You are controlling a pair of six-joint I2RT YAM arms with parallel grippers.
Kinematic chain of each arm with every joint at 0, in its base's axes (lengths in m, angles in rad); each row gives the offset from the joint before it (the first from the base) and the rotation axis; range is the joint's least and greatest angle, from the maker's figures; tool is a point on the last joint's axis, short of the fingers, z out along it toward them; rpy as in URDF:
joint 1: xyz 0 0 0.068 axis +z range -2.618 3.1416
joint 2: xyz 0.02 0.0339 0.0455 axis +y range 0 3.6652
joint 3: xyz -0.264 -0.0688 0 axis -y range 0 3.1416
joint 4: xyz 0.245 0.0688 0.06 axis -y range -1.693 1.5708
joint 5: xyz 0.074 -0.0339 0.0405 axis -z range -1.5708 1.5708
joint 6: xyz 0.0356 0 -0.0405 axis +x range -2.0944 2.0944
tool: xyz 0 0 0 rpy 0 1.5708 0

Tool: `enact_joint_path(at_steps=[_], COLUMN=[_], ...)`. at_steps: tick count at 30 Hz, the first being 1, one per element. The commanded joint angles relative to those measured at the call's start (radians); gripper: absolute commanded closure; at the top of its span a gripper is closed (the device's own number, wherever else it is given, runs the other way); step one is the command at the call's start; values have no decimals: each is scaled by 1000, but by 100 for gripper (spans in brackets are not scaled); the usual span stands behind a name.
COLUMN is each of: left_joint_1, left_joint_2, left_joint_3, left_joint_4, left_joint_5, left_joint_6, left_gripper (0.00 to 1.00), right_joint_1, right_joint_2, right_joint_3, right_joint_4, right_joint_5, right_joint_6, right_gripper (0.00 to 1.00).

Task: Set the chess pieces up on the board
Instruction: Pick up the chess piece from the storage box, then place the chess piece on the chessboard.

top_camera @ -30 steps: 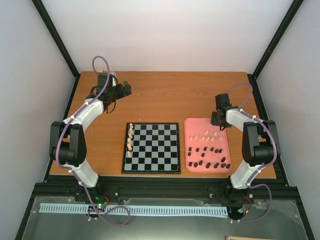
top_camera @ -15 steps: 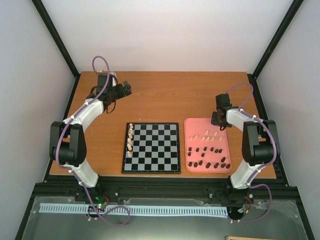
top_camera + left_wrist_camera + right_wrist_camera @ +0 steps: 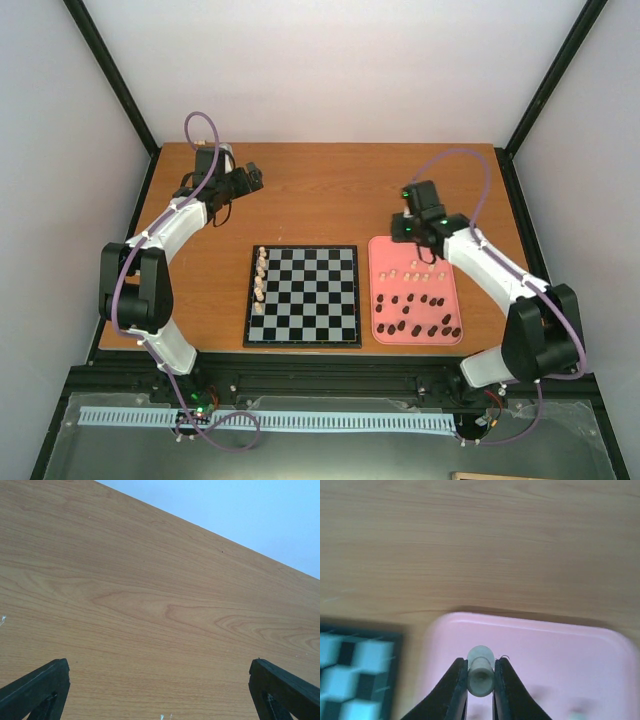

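Observation:
The board (image 3: 304,295) lies at the table's middle, with several cream chess pieces (image 3: 260,275) lined along its left column. More cream pieces (image 3: 418,270) and dark brown pieces (image 3: 415,312) lie in the pink tray (image 3: 378,250) to its right. My right gripper (image 3: 412,238) hangs over the tray's far left corner, shut on a cream chess piece (image 3: 481,670) held between its fingers (image 3: 457,685). The board's corner (image 3: 355,675) shows to the left below it. My left gripper (image 3: 250,178) is far back left over bare table, open, its fingertips (image 3: 37,690) wide apart with nothing between them.
The black frame rails (image 3: 120,90) and white walls close in the table on the left, right and back. The wooden tabletop (image 3: 330,190) runs behind the board and tray.
The right arm has swung left from the tray's far right side to its far left corner, lifting the cream piece with it. The left arm has not moved.

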Motion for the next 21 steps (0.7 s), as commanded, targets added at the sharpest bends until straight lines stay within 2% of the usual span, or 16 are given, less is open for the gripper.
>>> enact_joint_path(at_steps=[1,6,9,13,21], left_joint_1=[3,3,3,3,3], left_joint_2=[-2,-5,-13,-30,-41], left_joint_3=[24,25,24,18,15], left_joint_4=[9,3,-2,-3,-4], left_joint_5=[-4,-14,-16,-28,-32], left_joint_6=[12,14,13,15,16], left_gripper=[0,0,0,0,0], right_joint_1=[252,575,714,842,1011], right_joint_2=[-34,41,131,246,411], right_joint_3=[62,192,280,402,579], right_joint_4=[-55,-129,-171,-256,-370], right_joint_5=[-38,50,47,53,3], right_joint_6=[9,29,26,20,-10], right_gripper=[91,91,91,91,91])
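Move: The right hand already holds a light piece. The free square next in the board's left column lies about 40 cm to its left, 19 cm back and 12 cm below; the last placed piece stands some 3 cm beyond that square. The pink storage box's middle is roughly 10 cm back and 4 cm to the hand's right. From the left hand, the square lies about 36 cm back and 2 cm left. The right hand sweeps the pinched piece some 32 cm left and 20 cm back, turning counter-clockwise about 50 degrees. ##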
